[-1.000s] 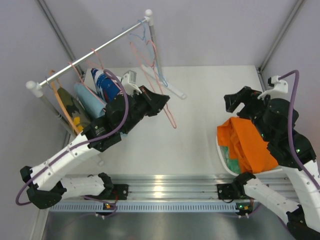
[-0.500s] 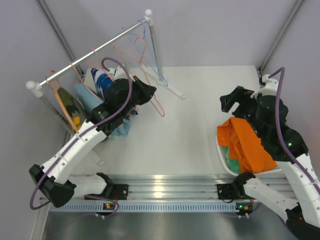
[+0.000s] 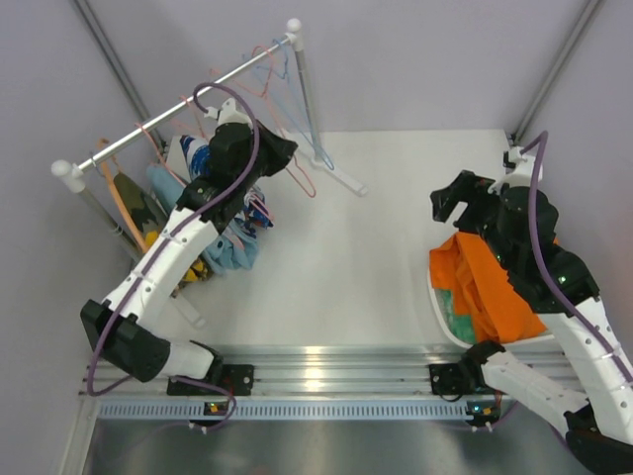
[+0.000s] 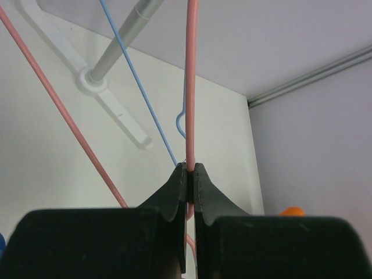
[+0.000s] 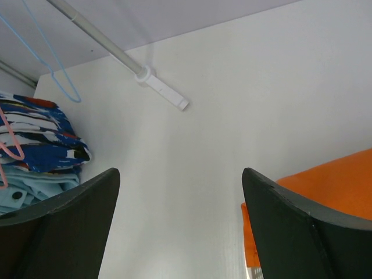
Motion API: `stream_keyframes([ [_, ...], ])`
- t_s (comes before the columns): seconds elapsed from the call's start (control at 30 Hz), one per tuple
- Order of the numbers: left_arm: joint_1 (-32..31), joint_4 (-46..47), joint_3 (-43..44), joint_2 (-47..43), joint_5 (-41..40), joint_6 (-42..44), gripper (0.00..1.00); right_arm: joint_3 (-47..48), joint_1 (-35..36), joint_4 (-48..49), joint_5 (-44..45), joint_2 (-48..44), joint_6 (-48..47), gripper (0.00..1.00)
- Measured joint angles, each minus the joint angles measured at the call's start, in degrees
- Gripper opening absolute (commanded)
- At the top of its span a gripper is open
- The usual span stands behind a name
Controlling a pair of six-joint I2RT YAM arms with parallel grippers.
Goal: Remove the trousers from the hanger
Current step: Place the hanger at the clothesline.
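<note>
My left gripper (image 3: 287,153) is raised beside the rack rail (image 3: 178,109), shut on the wire of an empty pink hanger (image 3: 305,183). In the left wrist view the pink hanger (image 4: 191,87) runs straight up from the left gripper (image 4: 190,170). Blue-and-white patterned trousers (image 3: 206,163), light blue trousers (image 3: 232,252) and olive camouflage trousers (image 3: 138,208) hang or bunch at the rail's left part, below my left arm. Orange trousers (image 3: 490,282) lie over mint green trousers (image 3: 457,315) at the right. My right gripper (image 3: 447,203) stands open and empty just beyond them.
An empty blue hanger (image 3: 318,148) hangs near the rail's far end, by the rack post (image 3: 302,84) and its white foot (image 3: 341,178). A white basket (image 3: 437,302) holds the orange and mint trousers. Grey walls close in behind and on both sides.
My left arm has lowered and swung back toward the rail, carrying the pink hanger away from the table's middle. The right gripper has drifted slightly left, still open.
</note>
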Motion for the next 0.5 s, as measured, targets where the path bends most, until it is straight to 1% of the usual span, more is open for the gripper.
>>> stream_keyframes([
  [0.2, 3.1, 0.9, 3.2, 4.8, 2.2, 0.3, 0.00, -1.4, -0.2, 1.0, 0.0, 0.1, 0.0, 0.86],
  [0.33, 3.3, 1.1, 5.6, 7.9, 2.9, 0.7, 0.00, -1.9, -0.4, 1.9, 0.0, 0.0, 0.0, 0.87],
  [0.5, 3.8, 1.4, 6.9, 9.7, 2.4, 0.8, 0.00, -2.5, -0.5, 2.1, 0.0, 0.2, 0.0, 0.87],
])
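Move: My left hand still pinches the emptied pink hanger. The free stretch of clothesline rod I'm taking it to lies roughly 15 cm ahead, about 4 cm to the left and some 15 cm above. The two blue hangers hang about 12 cm ahead, 1 cm to the right and 4 cm up; the striped trousers sit around 12 cm left, level with me and 12 cm lower. From my right hand that rod stretch is about 29 cm forward, 29 cm left and 16 cm up. Slowing as I go, I carry the pink hanger about 5 cm forward with my left hand, towards the rod beside the blue hangers, letting it sink only a centimetre or so at the end. My wrist keeps its attitude and the fingers stay shut on the hanger's side, with the hook held up at the rod. ##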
